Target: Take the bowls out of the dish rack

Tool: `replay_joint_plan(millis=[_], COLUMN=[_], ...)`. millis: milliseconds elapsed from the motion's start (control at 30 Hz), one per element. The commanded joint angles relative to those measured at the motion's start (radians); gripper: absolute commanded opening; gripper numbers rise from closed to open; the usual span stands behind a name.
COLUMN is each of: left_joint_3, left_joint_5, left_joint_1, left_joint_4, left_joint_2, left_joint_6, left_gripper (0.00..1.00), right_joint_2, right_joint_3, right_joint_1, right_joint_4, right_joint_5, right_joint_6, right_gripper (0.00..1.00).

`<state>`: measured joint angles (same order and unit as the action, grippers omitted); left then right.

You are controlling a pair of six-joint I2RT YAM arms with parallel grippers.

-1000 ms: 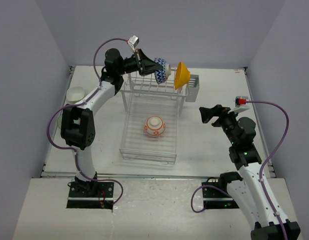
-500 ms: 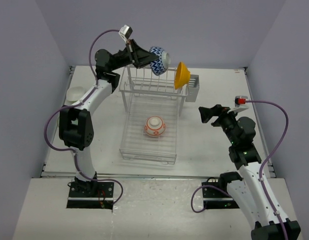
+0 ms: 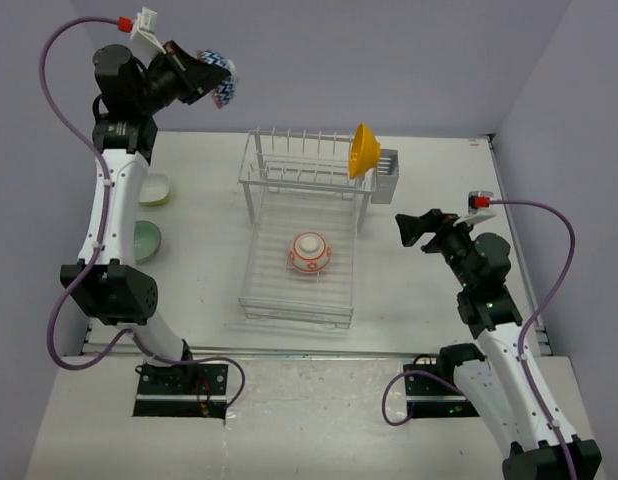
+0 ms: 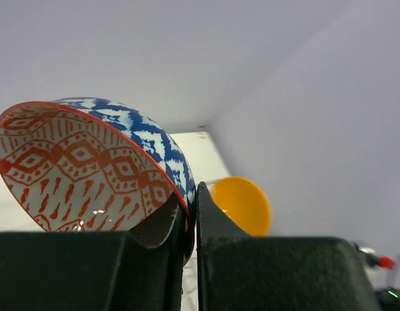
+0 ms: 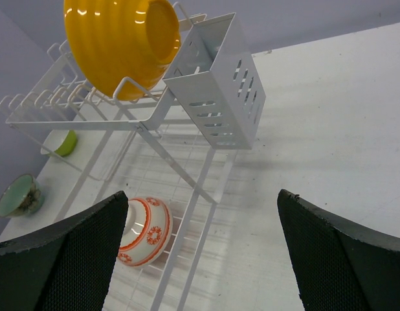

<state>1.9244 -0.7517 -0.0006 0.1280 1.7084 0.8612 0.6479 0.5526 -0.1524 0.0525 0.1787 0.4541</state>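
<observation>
My left gripper (image 3: 207, 74) is shut on the rim of the blue-and-white zigzag bowl (image 3: 220, 79), held high in the air at the far left, clear of the dish rack (image 3: 294, 318). In the left wrist view the fingertips pinch the bowl (image 4: 90, 162) at its edge, my left gripper (image 4: 190, 197) tight on it. An orange-yellow bowl (image 3: 364, 150) stands on edge on the rack's upper tier. A white bowl with orange-red pattern (image 3: 310, 252) lies upside down on the lower tray. My right gripper (image 3: 414, 232) hovers open to the right of the rack, holding nothing.
A mint green bowl (image 3: 144, 240) and a lime green bowl (image 3: 154, 189) sit on the table left of the rack. The grey cutlery holder (image 3: 386, 175) hangs on the rack's right end, beside the orange-yellow bowl (image 5: 122, 45). Walls enclose three sides of the table.
My left arm lifted the zigzag bowl off the rack's upper tier and swung it up and far to the left. The right arm stayed still.
</observation>
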Motion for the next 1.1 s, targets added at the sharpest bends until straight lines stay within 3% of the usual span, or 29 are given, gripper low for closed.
replay_joint_plan(millis=[0, 200, 333, 633, 1067], left_joint_3=[0.053, -0.046, -0.158, -0.357, -0.295], left_joint_5=[0.353, 0.895, 1.083, 1.083, 1.126], left_joint_1=[-0.012, -0.013, -0.013, -0.012, -0.01], left_joint_4=[0.413, 0.576, 0.578, 0.476, 0.467], left_joint_2=[-0.039, -0.038, -0.035, 0.059, 0.289], left_joint_6=[-0.358, -0.514, -0.527, -0.53, -0.527], left_gripper=[0.0, 0.0, 0.0, 0.0, 0.0], right_joint_2=[0.007, 0.009, 0.015, 0.006, -0.008], right_joint_3=[-0.005, -0.006, -0.005, -0.011, -0.023], right_joint_1=[-0.009, -0.01, -0.012, -0.016, -0.018], right_joint_4=[0.047, 0.052, 0.056, 0.053, 0.056], right_joint_5=[0.027, 0.033, 0.042, 0.042, 0.035], right_joint_6=[0.004, 0.009, 0.012, 0.012, 0.012], right_gripper=[0.97, 0.97, 0.97, 0.97, 0.97])
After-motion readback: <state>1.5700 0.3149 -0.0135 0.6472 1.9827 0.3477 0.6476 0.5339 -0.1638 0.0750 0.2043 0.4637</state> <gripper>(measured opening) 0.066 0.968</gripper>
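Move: The left hand holds the blue-patterned bowl high up, its clear table spot some 22 cm to the left, 2 cm back and 45 cm below. Beyond that spot stand the lime bowl, 31 cm left and 5 cm farther out than the hand, and the teal bowl, 30 cm left and 11 cm back. The rack's upper shelf is about 16 cm right, 3 cm back, 18 cm lower. From the right hand the spot lies some 63 cm left and 16 cm ahead, 23 cm down. Still pinching the blue-patterned bowl by its rim, the left hand swings down about 40 cm and left some 18 cm, nearly all the leftward part in the first half, then sinks almost straight towards the table beside the lime and teal bowls. The wrist swings round from level, forward-right, to fingers pointing steeply down and somewhat forward; the grip stays shut. ##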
